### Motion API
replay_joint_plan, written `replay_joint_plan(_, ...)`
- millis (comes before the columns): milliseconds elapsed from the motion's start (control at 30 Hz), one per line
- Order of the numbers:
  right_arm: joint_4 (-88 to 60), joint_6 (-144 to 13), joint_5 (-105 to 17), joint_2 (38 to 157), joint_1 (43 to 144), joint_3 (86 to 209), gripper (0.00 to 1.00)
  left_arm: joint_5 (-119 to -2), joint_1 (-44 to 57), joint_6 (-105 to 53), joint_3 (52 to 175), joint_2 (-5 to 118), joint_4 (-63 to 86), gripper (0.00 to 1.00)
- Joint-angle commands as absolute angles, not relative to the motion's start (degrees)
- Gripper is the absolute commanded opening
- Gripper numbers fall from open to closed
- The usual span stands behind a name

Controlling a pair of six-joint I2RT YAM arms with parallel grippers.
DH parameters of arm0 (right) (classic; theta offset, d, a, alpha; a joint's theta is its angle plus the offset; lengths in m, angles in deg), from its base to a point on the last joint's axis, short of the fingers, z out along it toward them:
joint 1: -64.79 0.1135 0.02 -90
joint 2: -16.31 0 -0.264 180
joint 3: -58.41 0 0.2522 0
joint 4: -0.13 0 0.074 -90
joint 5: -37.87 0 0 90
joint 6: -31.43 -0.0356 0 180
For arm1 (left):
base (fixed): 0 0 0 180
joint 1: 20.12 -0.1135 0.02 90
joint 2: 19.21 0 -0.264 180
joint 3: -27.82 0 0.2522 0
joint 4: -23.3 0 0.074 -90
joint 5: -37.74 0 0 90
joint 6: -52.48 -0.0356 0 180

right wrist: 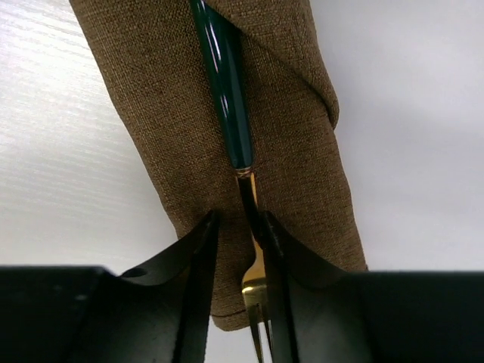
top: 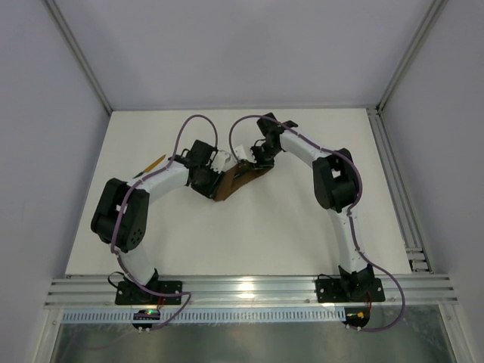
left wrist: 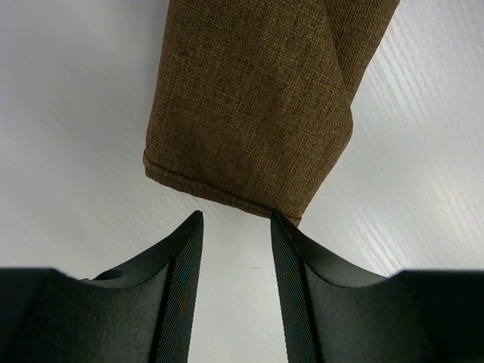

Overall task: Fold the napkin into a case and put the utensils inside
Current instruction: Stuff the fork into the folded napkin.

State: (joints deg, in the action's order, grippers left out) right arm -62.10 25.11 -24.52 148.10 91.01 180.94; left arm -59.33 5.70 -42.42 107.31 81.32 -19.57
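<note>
The brown napkin lies folded into a narrow case at the table's middle. A fork with a dark handle and gold head lies on the case, its handle tucked under the diagonal fold. My right gripper straddles the fork's neck. The fork rests against the right finger, and a gap shows on its other side. My left gripper stands open at the case's other end, holding nothing, one fingertip at the cloth's hem. A second utensil lies on the table to the left.
Both arms reach in over the white table and meet at the cloth, my left gripper and right gripper close together. A metal rail runs along the table's right edge, with walls behind and to both sides.
</note>
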Motion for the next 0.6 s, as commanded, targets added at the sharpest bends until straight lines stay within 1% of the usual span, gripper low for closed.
replay_joint_plan(0,-62.4,24.1,-24.6,148.5,91.5,184.4,0.31,-59.1,5.8,-42.5,106.7,81.5,-18.2,0.42)
replay_joint_plan(333,-64.1,26.1,-25.8,147.0,91.9,184.5,0.29,-58.4,5.8,-42.8,107.1,81.7,-17.7,0.42)
replay_joint_plan(400,-64.0,26.4,-26.9,147.4,92.2,184.5,0.26,-58.4,5.8,-42.9,107.1,81.8,-17.7,0.42)
replay_joint_plan(433,-64.2,26.8,-27.4,147.5,92.3,184.7,0.21,-58.3,5.8,-42.9,107.1,81.9,-17.8,0.42)
replay_joint_plan(467,-64.2,26.8,-27.8,147.6,92.5,184.7,0.19,-58.4,5.8,-43.0,107.1,81.9,-17.7,0.42)
replay_joint_plan(567,-64.0,27.0,-28.0,147.5,92.6,184.9,0.16,-58.6,5.8,-43.0,107.1,81.9,-17.7,0.42)
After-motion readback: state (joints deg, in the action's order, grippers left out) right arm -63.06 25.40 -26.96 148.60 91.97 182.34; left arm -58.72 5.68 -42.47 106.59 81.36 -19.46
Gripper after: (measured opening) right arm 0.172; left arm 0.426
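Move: The fork lies on the folded napkin under and between the right fingers, its middle only about 1 cm back and 2 cm left of the right hand, 1 cm lower. The pocket mouth covering the handle end is some 6 cm left and 3 cm back; the napkin's right end is about 4 cm right and 2 cm ahead. From the left hand, the fork is roughly 8 cm ahead and 10 cm right. The right hand stays down over the fork, shifting well under 1 cm, while its fingers close from a bit over a third open to nearly shut and pinch the golden neck just on the tine side of the dark handle. The left hand settles down and back by barely half a centimetre, then holds still beside the napkin's left end with its fingers still about half open. ##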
